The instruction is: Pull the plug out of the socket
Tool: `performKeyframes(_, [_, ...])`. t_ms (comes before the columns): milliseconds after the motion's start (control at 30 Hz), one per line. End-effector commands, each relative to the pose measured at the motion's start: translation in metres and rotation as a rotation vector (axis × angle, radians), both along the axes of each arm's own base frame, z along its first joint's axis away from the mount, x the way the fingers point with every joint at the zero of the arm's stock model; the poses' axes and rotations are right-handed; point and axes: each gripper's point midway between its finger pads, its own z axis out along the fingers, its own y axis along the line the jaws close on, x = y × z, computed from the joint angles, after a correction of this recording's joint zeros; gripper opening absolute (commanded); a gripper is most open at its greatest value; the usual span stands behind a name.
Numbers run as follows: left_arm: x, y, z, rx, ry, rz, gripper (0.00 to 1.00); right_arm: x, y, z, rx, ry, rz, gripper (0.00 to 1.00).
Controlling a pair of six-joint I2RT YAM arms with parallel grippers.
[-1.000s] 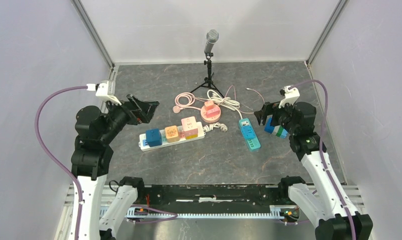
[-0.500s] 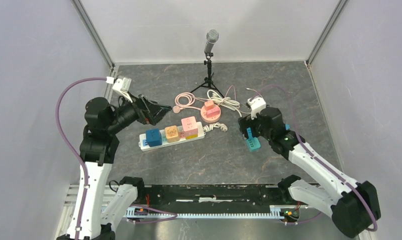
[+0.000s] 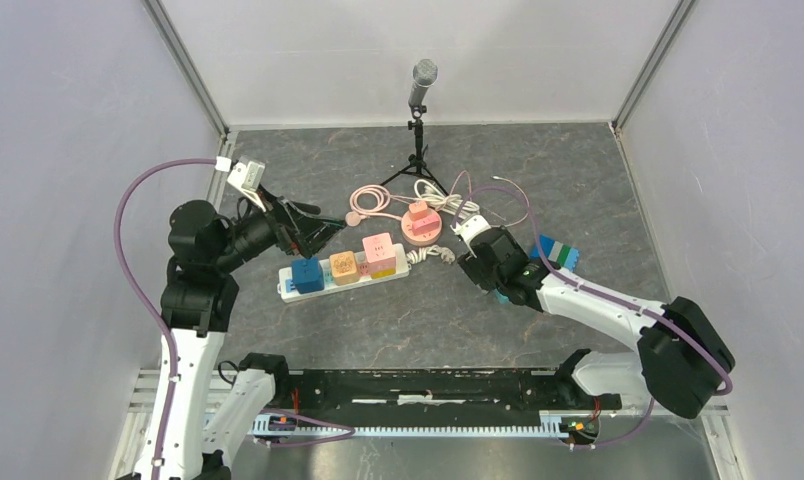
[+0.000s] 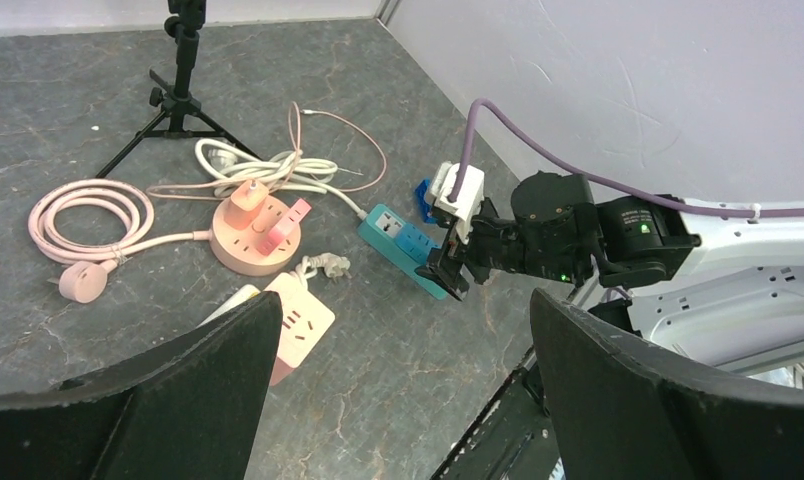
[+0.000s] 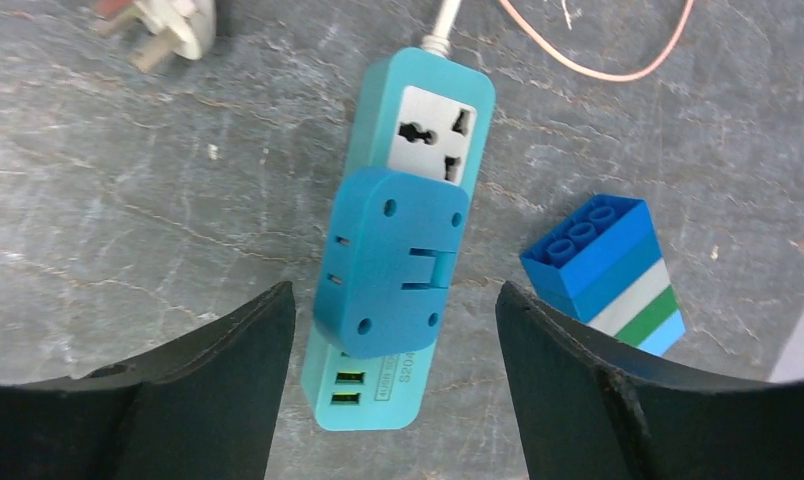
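Observation:
A blue plug (image 5: 390, 262) sits in a teal power strip (image 5: 418, 130) lying on the grey table. My right gripper (image 5: 393, 292) hangs over it, open, one finger on each side of the plug with a gap on both sides. From above, the right gripper (image 3: 478, 262) covers most of the strip, of which only an end (image 3: 500, 296) shows. My left gripper (image 3: 313, 228) hovers open and empty above a white power strip (image 3: 343, 275). In the left wrist view the left gripper (image 4: 406, 300) looks across at the teal strip (image 4: 403, 235).
The white strip carries blue, orange and pink plugs. A round pink socket (image 3: 422, 224) with a coiled cable lies behind it. A microphone tripod (image 3: 418, 120) stands at the back. A blue, white and green block (image 5: 603, 265) lies just right of the teal strip.
My right arm came down low over the teal strip, and its jaws narrowed slightly. The left arm shifted a little to the right.

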Motion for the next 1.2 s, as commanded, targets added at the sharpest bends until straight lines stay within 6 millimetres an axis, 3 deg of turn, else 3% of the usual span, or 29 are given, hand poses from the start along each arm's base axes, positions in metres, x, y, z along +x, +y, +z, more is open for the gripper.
performKeyframes(0, [-0.005,-0.005,0.009,-0.034,-0.014,-0.031,1.0,0.019,-0.006,0.018,-0.03,-0.093,-0.088,0.74])
performKeyframes(300, [-0.006,-0.005,0.007,-0.04,-0.005,-0.026,1.0,0.017,0.005,0.019,0.033,-0.069,-0.068,0.29])
performKeyframes(767, [-0.011,-0.018,0.005,-0.172,0.069,-0.088,1.0,0.018,0.024,0.033,0.187,-0.027,-0.062,0.0])
performKeyframes(933, [-0.009,-0.032,-0.005,-0.213,0.14,-0.102,1.0,0.016,0.025,0.032,0.189,0.007,-0.068,0.0])
performKeyframes(1067, [-0.011,-0.056,-0.018,-0.206,0.197,-0.125,1.0,0.015,0.025,0.034,0.194,0.008,-0.069,0.01])
performKeyframes(1100, [-0.01,-0.063,-0.022,-0.202,0.218,-0.127,1.0,0.014,0.025,0.033,0.194,0.01,-0.069,0.05])
performKeyframes(1167, [-0.009,-0.078,-0.032,-0.2,0.267,-0.129,0.94,0.013,0.025,0.032,0.197,0.007,-0.067,0.26])
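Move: The blue plug sits on the teal power strip, barely 1 cm ahead and 1 cm right of the right hand point, some 2 cm below. The toy blocks lie 11 cm to that hand's right and 1 cm ahead, the white cable plug 7 cm left and 2 cm ahead, both about 4 cm lower. From the left hand, the blue plug is roughly 24 cm right, 6 ahead and 30 below; the pink cube plug is 5 right, 6 ahead and 29 below. The blue plug is pinched between the right hand's closing fingertips after a shift of about 1 cm to the right. Keeping that grip, the hand then eases back left about 2 cm and up just under 2 cm, rolling its left side up some 10 degrees to lever the plug from the strip. The open left hand swings right about 5 cm and sinks 3 cm towards the teal strip, tipping down. ##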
